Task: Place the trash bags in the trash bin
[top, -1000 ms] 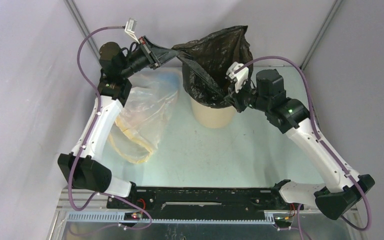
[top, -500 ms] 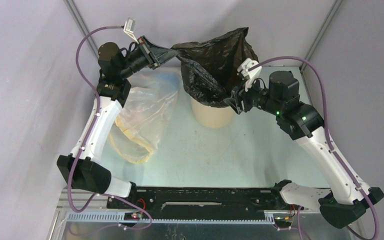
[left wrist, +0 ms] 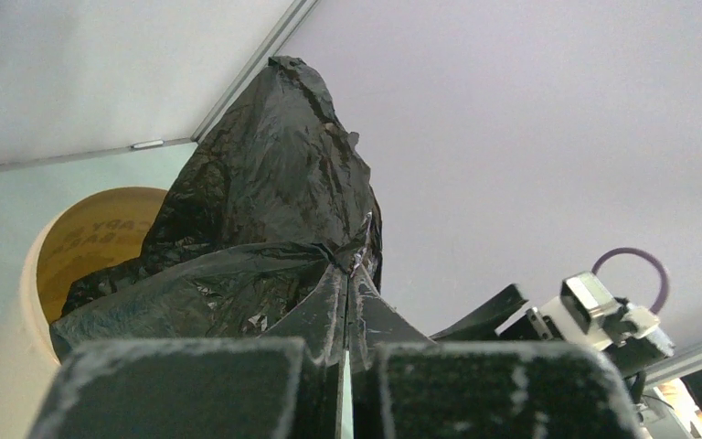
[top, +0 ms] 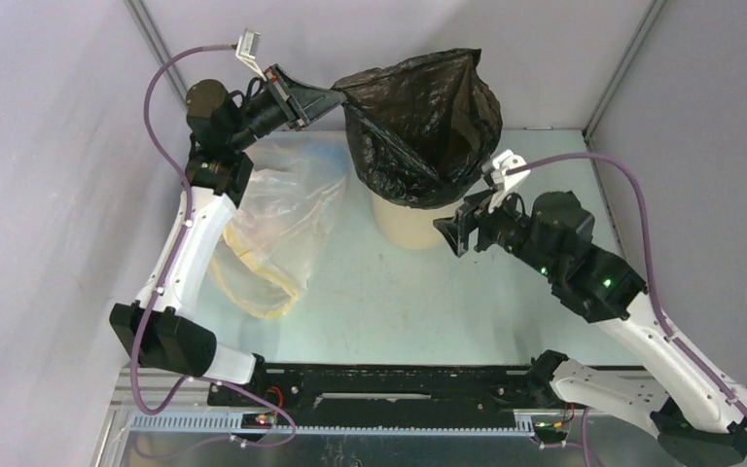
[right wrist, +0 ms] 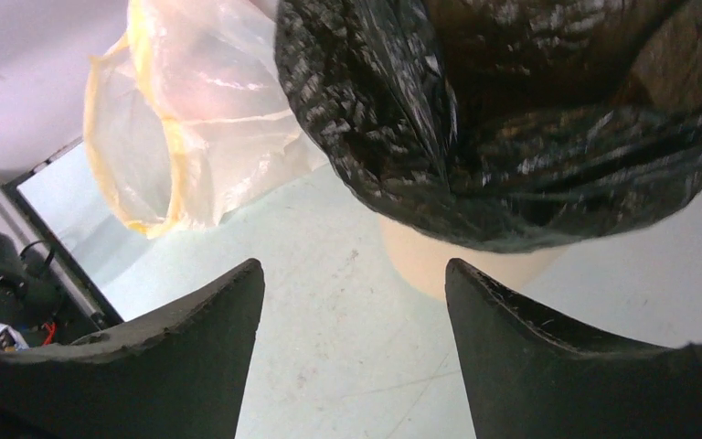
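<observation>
The black trash bag (top: 418, 122) hangs bunched over the tan trash bin (top: 410, 226), its lower part draped across the rim and into the mouth. My left gripper (top: 337, 97) is shut on the bag's upper left edge and holds it up above the bin. In the left wrist view the fingertips (left wrist: 347, 274) pinch black plastic (left wrist: 265, 201), with the bin's inner wall (left wrist: 91, 242) below. My right gripper (top: 450, 236) stands open just right of the bin, clear of the bag. The right wrist view shows its gripper (right wrist: 354, 274) with nothing between the jaws, bag (right wrist: 512, 137) and bin (right wrist: 439, 261) ahead.
A translucent clear bag with a yellow rim (top: 277, 219) lies on the table left of the bin, under the left arm; it also shows in the right wrist view (right wrist: 192, 128). Grey walls close in the back and both sides.
My right gripper opened, let go of the bag's right edge and drew back toward the near right. The bag now hangs from the left gripper alone, which rose slightly.
</observation>
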Robot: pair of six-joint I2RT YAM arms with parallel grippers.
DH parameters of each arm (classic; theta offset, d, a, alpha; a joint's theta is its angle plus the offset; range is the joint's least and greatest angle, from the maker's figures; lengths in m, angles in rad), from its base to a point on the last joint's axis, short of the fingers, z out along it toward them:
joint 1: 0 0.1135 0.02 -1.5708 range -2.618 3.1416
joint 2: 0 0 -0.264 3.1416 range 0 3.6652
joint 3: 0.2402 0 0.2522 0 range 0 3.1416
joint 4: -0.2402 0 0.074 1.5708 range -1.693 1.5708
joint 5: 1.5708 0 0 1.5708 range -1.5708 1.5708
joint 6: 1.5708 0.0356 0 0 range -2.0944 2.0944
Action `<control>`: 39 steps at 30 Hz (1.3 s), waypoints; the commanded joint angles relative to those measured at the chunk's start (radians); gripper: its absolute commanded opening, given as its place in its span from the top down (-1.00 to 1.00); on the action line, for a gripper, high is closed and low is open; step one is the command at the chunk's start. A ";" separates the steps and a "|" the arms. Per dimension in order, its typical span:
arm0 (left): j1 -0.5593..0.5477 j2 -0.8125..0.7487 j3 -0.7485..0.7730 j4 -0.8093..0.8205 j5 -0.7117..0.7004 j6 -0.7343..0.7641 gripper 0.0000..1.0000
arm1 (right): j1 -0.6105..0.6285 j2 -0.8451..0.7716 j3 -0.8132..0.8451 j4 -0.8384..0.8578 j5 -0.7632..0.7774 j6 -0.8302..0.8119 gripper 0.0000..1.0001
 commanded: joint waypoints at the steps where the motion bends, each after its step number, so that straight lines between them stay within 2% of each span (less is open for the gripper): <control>1: 0.006 -0.020 0.031 0.046 0.021 -0.019 1.00 | 0.052 -0.040 -0.144 0.163 0.219 0.142 -0.53; 7: 0.006 -0.022 0.038 0.047 0.023 -0.022 1.00 | 0.067 0.035 -0.184 0.268 0.301 0.218 -0.56; 12: 0.006 -0.017 0.039 0.047 0.025 -0.021 1.00 | 0.066 0.129 -0.183 0.384 0.318 0.209 -0.52; 19: 0.006 0.020 0.070 0.052 0.023 -0.026 1.00 | -0.009 0.284 -0.131 0.522 0.294 0.208 -0.19; 22: 0.006 0.045 0.099 0.053 0.020 -0.030 1.00 | -0.047 0.364 -0.067 0.507 0.266 0.195 -0.12; 28: 0.005 0.102 0.134 0.065 0.004 -0.033 1.00 | -0.106 0.517 0.079 0.350 0.272 0.145 0.15; 34: -0.027 0.147 0.071 0.103 -0.016 -0.029 1.00 | -0.148 0.608 0.105 0.256 0.291 0.117 0.32; 39: -0.068 0.191 0.035 0.111 -0.023 -0.012 1.00 | -0.172 0.643 0.105 0.245 0.264 0.110 0.35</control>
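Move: From the right gripper, open and empty, the black bag's middle lies about 16 cm ahead, 5 cm left and roughly level, with its near edge hanging over the bin front. The trash bin's middle is some 21 cm ahead, 4 cm left and 22 cm below; the white bag lies 34 cm left of the bin, level with it fore and aft. From the left gripper, which holds the black bag's corner, the bin is about 8 cm ahead, 17 cm right and 33 cm down. Bring the right gripper down beneath the bag's near edge, then forward some 18 cm over the bin, sinking again at the end to about 14 cm lower in all, to tuck the bag in. Turn it clockwise about 25 degrees and narrow the open fingers to a third as they come against the black plastic. Keep the left pinch on the corner, late easing it about 5 cm forward and slightly down. ##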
